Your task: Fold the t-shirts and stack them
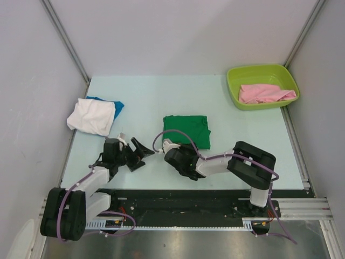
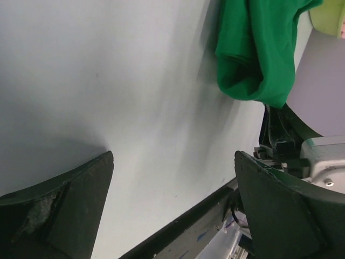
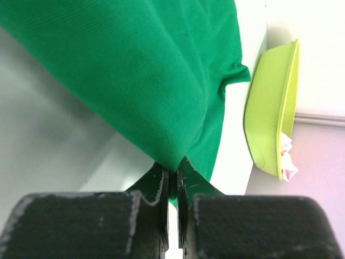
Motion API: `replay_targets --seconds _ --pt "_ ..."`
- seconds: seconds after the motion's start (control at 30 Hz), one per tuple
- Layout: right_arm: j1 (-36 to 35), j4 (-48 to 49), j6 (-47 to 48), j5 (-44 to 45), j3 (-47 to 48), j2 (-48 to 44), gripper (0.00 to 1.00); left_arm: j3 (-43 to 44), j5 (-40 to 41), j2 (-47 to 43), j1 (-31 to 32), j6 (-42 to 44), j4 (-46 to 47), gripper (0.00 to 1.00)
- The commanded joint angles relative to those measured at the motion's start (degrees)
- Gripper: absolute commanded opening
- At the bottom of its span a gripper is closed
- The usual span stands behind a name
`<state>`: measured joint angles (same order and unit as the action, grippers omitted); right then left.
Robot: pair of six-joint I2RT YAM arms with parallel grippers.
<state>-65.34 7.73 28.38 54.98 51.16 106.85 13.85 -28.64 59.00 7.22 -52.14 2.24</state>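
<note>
A folded bright green t-shirt (image 1: 187, 129) lies in the middle of the table, and my right gripper (image 1: 168, 144) is shut on its near edge. In the right wrist view the green t-shirt (image 3: 140, 70) is pinched between the two closed fingers (image 3: 161, 181). A white t-shirt (image 1: 91, 116) lies folded at the left on top of a blue t-shirt (image 1: 114, 103). A pink t-shirt (image 1: 265, 93) sits crumpled in the tub. My left gripper (image 1: 131, 151) stands open over bare table, left of the green t-shirt (image 2: 259, 48), holding nothing.
The lime-green plastic tub (image 1: 235, 89) stands at the back right corner, also visible in the right wrist view as the tub (image 3: 267, 118). Grey walls close in the left, back and right. A black rail (image 1: 183, 202) runs along the near table edge.
</note>
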Motion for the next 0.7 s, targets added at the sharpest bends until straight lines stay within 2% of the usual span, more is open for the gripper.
replay_targets --seconds 0.0,0.1,0.43,0.67 --pt "-1.45 -5.52 -4.56 3.64 -1.23 -5.32 0.0 -1.11 -4.75 4.27 1.56 -3.32 6.89 1.0" --pt "-2.51 -7.46 -6.49 4.08 -1.58 -7.08 0.0 -0.05 -6.5 9.79 3.58 -4.37 10.84 1.0" --pt "-4.18 -10.98 -9.22 4.87 -2.38 -7.45 0.0 -1.89 -12.05 21.58 9.82 -20.89 34.82 1.0" --pt "-4.53 -11.24 -10.01 4.7 -3.17 -7.18 0.0 -0.05 -13.63 28.96 11.32 -26.78 44.06 1.0"
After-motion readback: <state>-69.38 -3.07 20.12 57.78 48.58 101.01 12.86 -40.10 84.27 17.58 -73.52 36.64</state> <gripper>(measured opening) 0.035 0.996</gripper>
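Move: From the left hand, the green t-shirt's near-left corner lies about 8 cm to the right and 6 cm ahead, and its middle some 18 cm right and 11 cm ahead, 2 cm lower. The white t-shirt is about 26 cm left and 20 cm ahead. The right hand already pinches the raised near edge; the green shirt's middle is 5 cm beyond that hand, 1 cm left and 3 cm lower, the green basket 38 cm right and 28 cm ahead. Sweeping some 8 cm to its right, low over the bare table and nearly level, the left hand closes in on the near-left corner of the green shirt, fingers wide open, wrist rolling about 20 degrees so its left side dips. The right hand keeps its pinch and drags the near edge back about 3 cm and a little to the right, rising slightly, then easing down. ##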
